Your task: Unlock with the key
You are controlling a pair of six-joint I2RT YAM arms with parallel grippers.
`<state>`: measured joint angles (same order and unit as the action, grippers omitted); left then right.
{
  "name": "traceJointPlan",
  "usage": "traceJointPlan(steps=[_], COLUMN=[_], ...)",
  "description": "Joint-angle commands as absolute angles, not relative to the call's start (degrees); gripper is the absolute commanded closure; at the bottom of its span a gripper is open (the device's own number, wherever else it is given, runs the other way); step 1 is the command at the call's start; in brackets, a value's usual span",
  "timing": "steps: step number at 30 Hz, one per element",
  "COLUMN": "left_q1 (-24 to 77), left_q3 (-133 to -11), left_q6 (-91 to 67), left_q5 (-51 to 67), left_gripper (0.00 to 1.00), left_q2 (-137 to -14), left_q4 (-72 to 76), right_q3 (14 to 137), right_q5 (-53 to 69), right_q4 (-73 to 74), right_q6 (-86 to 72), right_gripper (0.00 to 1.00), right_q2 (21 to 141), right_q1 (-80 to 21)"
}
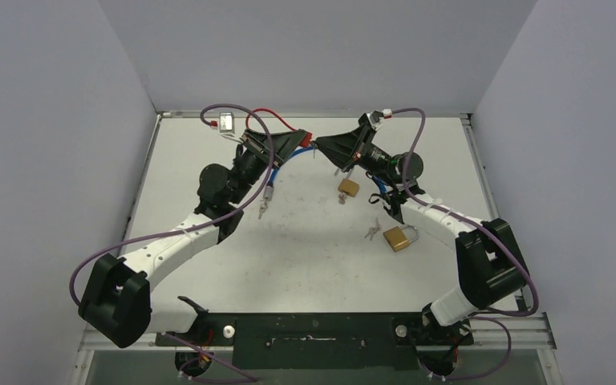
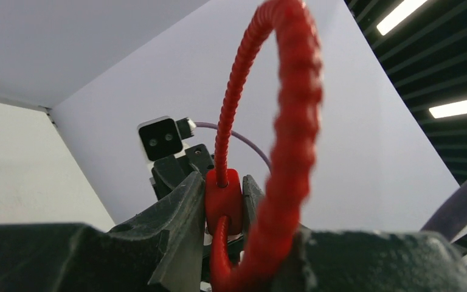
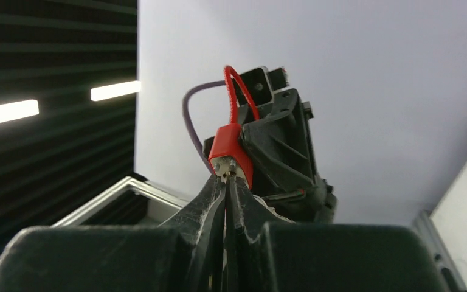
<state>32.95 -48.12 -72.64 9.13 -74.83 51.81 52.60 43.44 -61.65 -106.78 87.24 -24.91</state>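
A red padlock (image 2: 224, 198) with a ribbed red cable shackle (image 2: 292, 91) is clamped by its body between the fingers of my left gripper (image 2: 224, 204), held in the air over the far middle of the table. From the right, my right gripper (image 3: 226, 177) is shut with its tips against the silver keyhole face of the red padlock (image 3: 231, 146). Only a thin sliver of the key (image 3: 230, 165) shows between the pressed fingers at that face. In the top view the left gripper (image 1: 303, 143) and right gripper (image 1: 316, 147) meet tip to tip.
Two brass padlocks lie on the white table (image 1: 305, 257): a small one (image 1: 348, 188) and a larger one (image 1: 401, 237) with a loose key bunch (image 1: 371, 232) beside it. Grey walls enclose the far and side edges.
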Motion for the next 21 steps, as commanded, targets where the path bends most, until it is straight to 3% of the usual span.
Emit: traceJointPlan(steps=[1, 7, 15, 18, 21], left_q1=[36.5, 35.6, 32.7, 31.7, 31.0], left_q3=[-48.2, -49.7, -50.3, -50.1, -50.3], left_q6=[-70.8, -71.1, -76.2, -79.4, -82.5], left_q5=[21.3, 18.9, 13.0, 12.2, 11.8], left_gripper=[1.0, 1.0, 1.0, 1.0, 1.0], left_q2=[-74.8, -74.8, -71.7, -70.8, -69.8], left_q4=[60.7, 58.8, 49.9, 47.4, 42.8], right_q3=[50.9, 49.7, 49.1, 53.2, 62.6], right_q5=[29.4, 31.8, 45.5, 48.7, 46.7], right_q4=[-84.0, -81.8, -54.3, -40.0, -15.5], right_q6=[-135.9, -137.2, -103.0, -84.9, -54.9], right_gripper=[1.0, 1.0, 0.35, 0.29, 0.27], right_q2=[89.7, 88.8, 77.8, 74.3, 71.7], right_q1=[-26.9, -26.3, -15.6, -13.6, -15.0])
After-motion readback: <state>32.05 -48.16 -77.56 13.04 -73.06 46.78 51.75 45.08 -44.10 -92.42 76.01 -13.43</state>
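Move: The red padlock, held in the left fingertips with the key at its keyhole, sits about 3 cm left, 1 cm ahead and 1 cm above the right hand, which pinches the key. From the left hand, the key is level fore and aft, some 4 cm to the right. Down on the table, about 39 cm below the right hand, the open brass padlock lies 21 cm ahead and 11 cm right; the blue lock's barrel 18 cm ahead and 14 cm left. The key, still pinched at the red padlock, is first carried about 2 cm back and up with the lock by both hands, the right wrist rolling roughly 10 degrees. Then the right fingers open wide, let go of the key and withdraw some 6 cm to the right and slightly forward, swinging clockwise; the left keeps its grip on the lock while sinking about 2 cm. ##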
